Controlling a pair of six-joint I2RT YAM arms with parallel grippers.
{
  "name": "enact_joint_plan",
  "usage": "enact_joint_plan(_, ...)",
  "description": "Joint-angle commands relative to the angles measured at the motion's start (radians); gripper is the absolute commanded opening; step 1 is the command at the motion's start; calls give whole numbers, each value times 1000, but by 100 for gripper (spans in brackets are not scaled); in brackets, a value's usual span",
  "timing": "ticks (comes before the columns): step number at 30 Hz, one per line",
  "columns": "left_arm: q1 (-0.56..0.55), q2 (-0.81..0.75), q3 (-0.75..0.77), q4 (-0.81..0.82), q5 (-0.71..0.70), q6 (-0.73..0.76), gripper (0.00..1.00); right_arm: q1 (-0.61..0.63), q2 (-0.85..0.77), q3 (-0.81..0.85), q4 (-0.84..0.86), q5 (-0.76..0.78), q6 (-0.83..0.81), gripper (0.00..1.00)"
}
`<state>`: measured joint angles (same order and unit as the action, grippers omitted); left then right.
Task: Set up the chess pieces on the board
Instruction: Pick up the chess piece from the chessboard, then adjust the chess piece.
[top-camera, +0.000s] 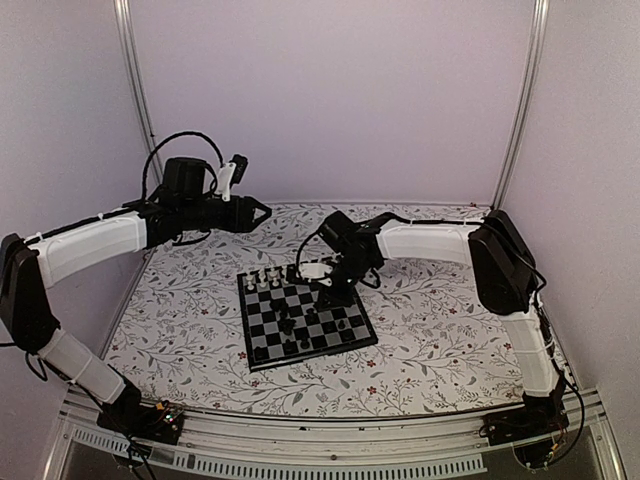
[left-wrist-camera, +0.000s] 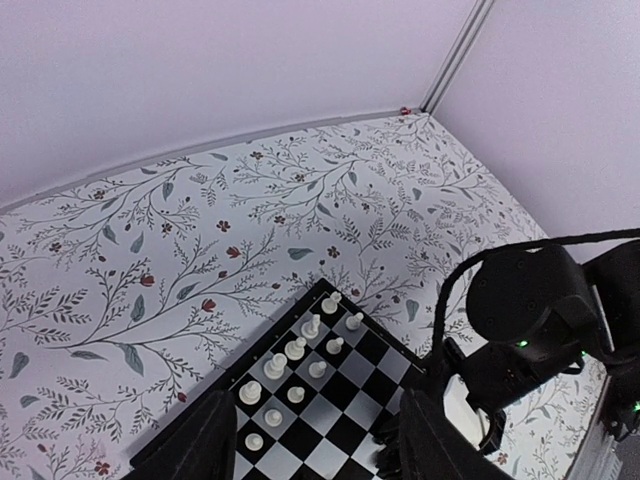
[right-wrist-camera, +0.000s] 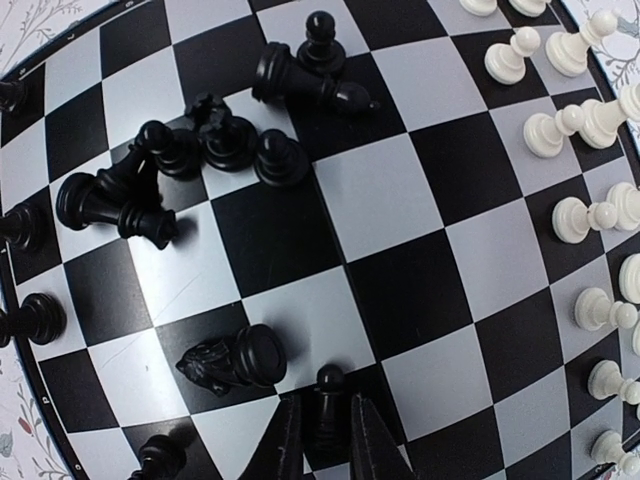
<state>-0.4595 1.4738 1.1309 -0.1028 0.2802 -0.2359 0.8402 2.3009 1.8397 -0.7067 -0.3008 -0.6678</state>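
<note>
The board (top-camera: 245, 330) lies mid-table on the floral cloth. White chess pieces (top-camera: 265, 280) stand in two rows along its far left edge; the same white rows (right-wrist-camera: 590, 120) run down the right side of the right wrist view. Black pieces (right-wrist-camera: 200, 150) lie jumbled mid-board, and a black knight (right-wrist-camera: 235, 360) lies on its side. My right gripper (right-wrist-camera: 322, 420) is low over the board's far right part, shut on a black pawn (right-wrist-camera: 328, 385) lying on its side. My left gripper (top-camera: 262, 212) hangs open high above the table's far left, holding nothing.
Pale walls with metal corner posts (top-camera: 520, 100) enclose the table. In the left wrist view the board (left-wrist-camera: 279, 339) with white pieces (left-wrist-camera: 295, 350) sits below, and the right arm's black wrist (left-wrist-camera: 530, 310) stands at its right edge. More black pieces (right-wrist-camera: 30, 320) stand at the board's near edge.
</note>
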Motion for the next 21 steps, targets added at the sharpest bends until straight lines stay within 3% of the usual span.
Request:
enact_joint_plan(1,14,24,24,-5,6,0,57,-14,-98,-48,20,-8,14,12)
enact_joint_plan(5,16,45,31,-8,30,-31,57,-22,-189,-80,50,-46,28,12)
enact_joint_plan(11,6,85,15,81,200,-212,59,-31,-319,-115,72,-99,55,12)
enact_joint_plan(21,-56,113,-149,490,404,-556,56,-42,-413,-128,93,-155,100,12)
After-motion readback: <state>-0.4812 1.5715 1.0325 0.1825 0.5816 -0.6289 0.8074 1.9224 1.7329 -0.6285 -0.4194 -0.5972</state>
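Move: Between the right fingers, already pinched, stands a black pawn; the left gripper is about 7 cm ahead, 15 cm left and 21 cm above that hand. A lying black knight is some 4 cm back and 3 cm left of the right hand, another black pawn 6 cm back and 2 cm right, and the nearest white pawns 9 cm straight ahead. From the left hand, the held pawn lies roughly 7 cm back, 15 cm right and 21 cm below. Lifting the pinched pawn off the board, the right hand rises about 17 cm, slow at first then quick, and tilts some 20 degrees so its fingers point more to the left, keeping their hold. Meanwhile the half-open left hand sinks a little, then swings about 5 cm right and slightly back towards the pawn, turning as it goes. ##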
